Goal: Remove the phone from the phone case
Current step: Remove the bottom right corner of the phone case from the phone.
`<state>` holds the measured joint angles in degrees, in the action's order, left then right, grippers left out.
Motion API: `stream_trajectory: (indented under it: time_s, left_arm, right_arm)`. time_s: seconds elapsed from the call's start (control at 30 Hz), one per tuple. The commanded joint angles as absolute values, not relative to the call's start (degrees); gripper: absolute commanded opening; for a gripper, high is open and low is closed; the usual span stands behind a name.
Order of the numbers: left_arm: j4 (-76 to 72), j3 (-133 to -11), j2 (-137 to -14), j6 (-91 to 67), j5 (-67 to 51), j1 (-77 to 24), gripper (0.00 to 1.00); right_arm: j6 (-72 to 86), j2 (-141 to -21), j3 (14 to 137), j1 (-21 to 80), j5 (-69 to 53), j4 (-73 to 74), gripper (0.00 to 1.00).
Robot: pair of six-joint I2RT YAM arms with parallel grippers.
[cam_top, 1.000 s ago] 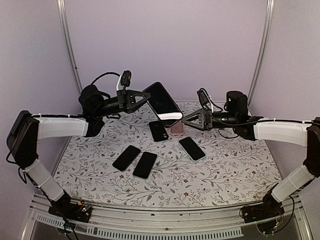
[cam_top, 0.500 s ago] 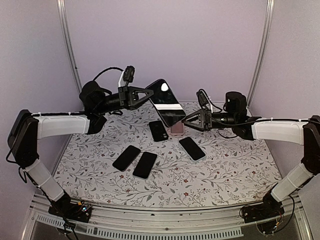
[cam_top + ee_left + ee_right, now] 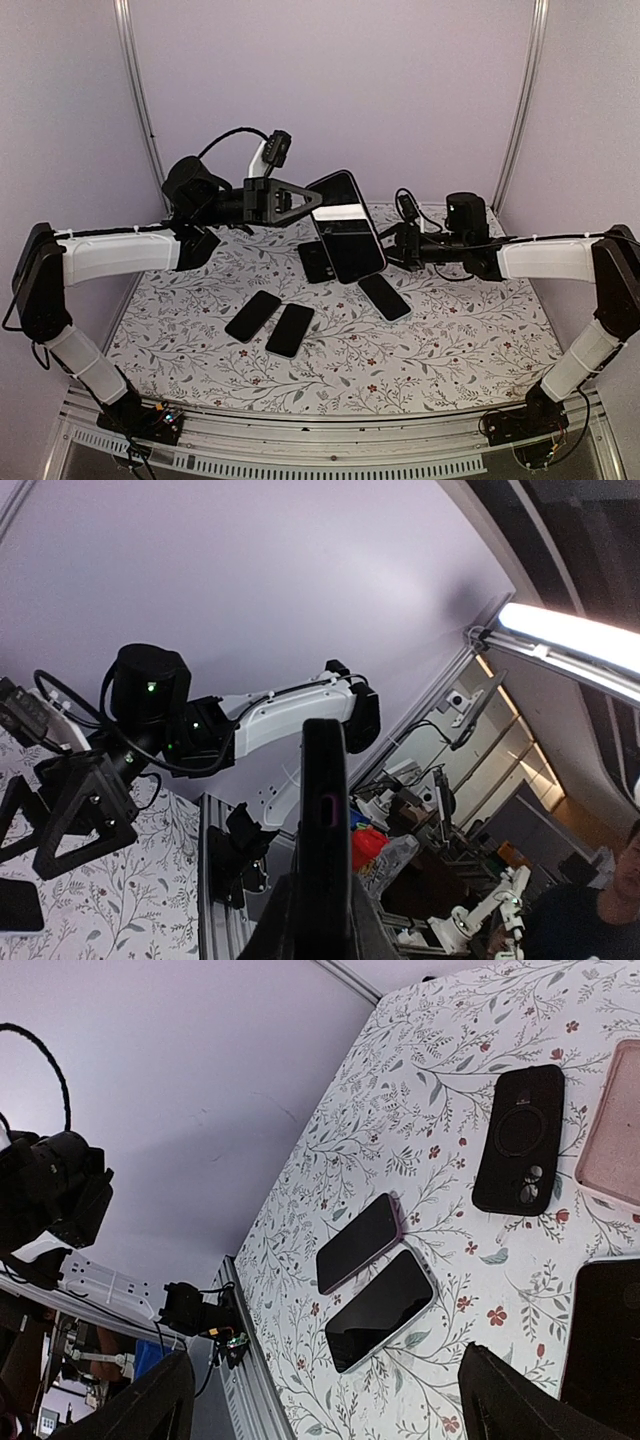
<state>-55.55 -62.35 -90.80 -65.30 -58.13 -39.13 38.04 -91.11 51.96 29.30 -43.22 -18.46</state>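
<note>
A black phone in its phone case point(image 3: 347, 228) hangs in the air above the back of the table, screen tilted toward the top camera. My left gripper point(image 3: 308, 202) is shut on its upper left edge. In the left wrist view the phone point(image 3: 325, 810) stands edge-on between my left gripper's point(image 3: 322, 925) fingers, a small port opening showing in the case. My right gripper point(image 3: 397, 244) is just right of the held phone, open and empty. In the right wrist view, my right gripper point(image 3: 335, 1410) spans wide with only the table between its fingers point(image 3: 150, 1405).
Three phones lie on the flowered table point(image 3: 470, 330): two side by side point(image 3: 253, 315) point(image 3: 290, 329) and one point(image 3: 385, 296) below the held phone. An empty black case point(image 3: 520, 1140) and a pink case point(image 3: 612, 1125) lie further back.
My left gripper has risen and swung right, turning the phone's screen toward the top camera. The right gripper has turned at the wrist and closed in beside the phone.
</note>
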Motion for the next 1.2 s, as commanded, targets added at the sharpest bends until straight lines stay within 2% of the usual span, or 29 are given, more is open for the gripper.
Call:
stream_trajectory:
  time_s: [0.0, 0.2, 0.43, 1.17]
  left_arm:
    - [-49.71, -63.91, -90.04, -61.70, -54.56, -37.82, 0.00]
    - [-48.50, -63.00, -90.68, -61.81, -55.00, -35.01, 0.00]
    - [-47.99, -64.15, -92.90, -62.04, -56.52, -34.01, 0.00]
    - [-50.30, -64.34, -93.77, -63.61, -57.03, -33.86, 0.00]
  right_arm:
    - [35.76, -85.33, 51.58, 30.41, -44.19, -21.12, 0.94]
    - [32.36, -76.62, 48.41, 30.48, -44.99, -21.13, 0.94]
    - [30.33, -72.24, 47.48, 32.18, -46.60, -20.58, 0.95]
    - [25.96, -76.74, 50.42, 35.42, -47.95, -14.34, 0.95]
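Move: The cased phone hangs from the left fingers, and its bottom right corner lies about 13 cm to the left hand's right, 8 cm back and 9 cm below. From the open right hand that corner is roughly 16 cm back, 10 cm above and 1 cm to the left. On the table some 20 cm below the right hand lie a black phone, level fore-and-aft and 2 cm to the right, and a pink case 16 cm ahead and 6 cm left. The right hand rises and draws back some 8 cm towards the phone's bottom right corner, climbing about 10 cm before sinking 3 cm, its fingers wide open as it rolls nearly 20 degrees, front side up, and swings slightly counter-clockwise. Meanwhile the left hand keeps its pinch and brings the phone about 5 cm forward and nearly as far down, turning it a little, then holds it there while the right hand closes in. ##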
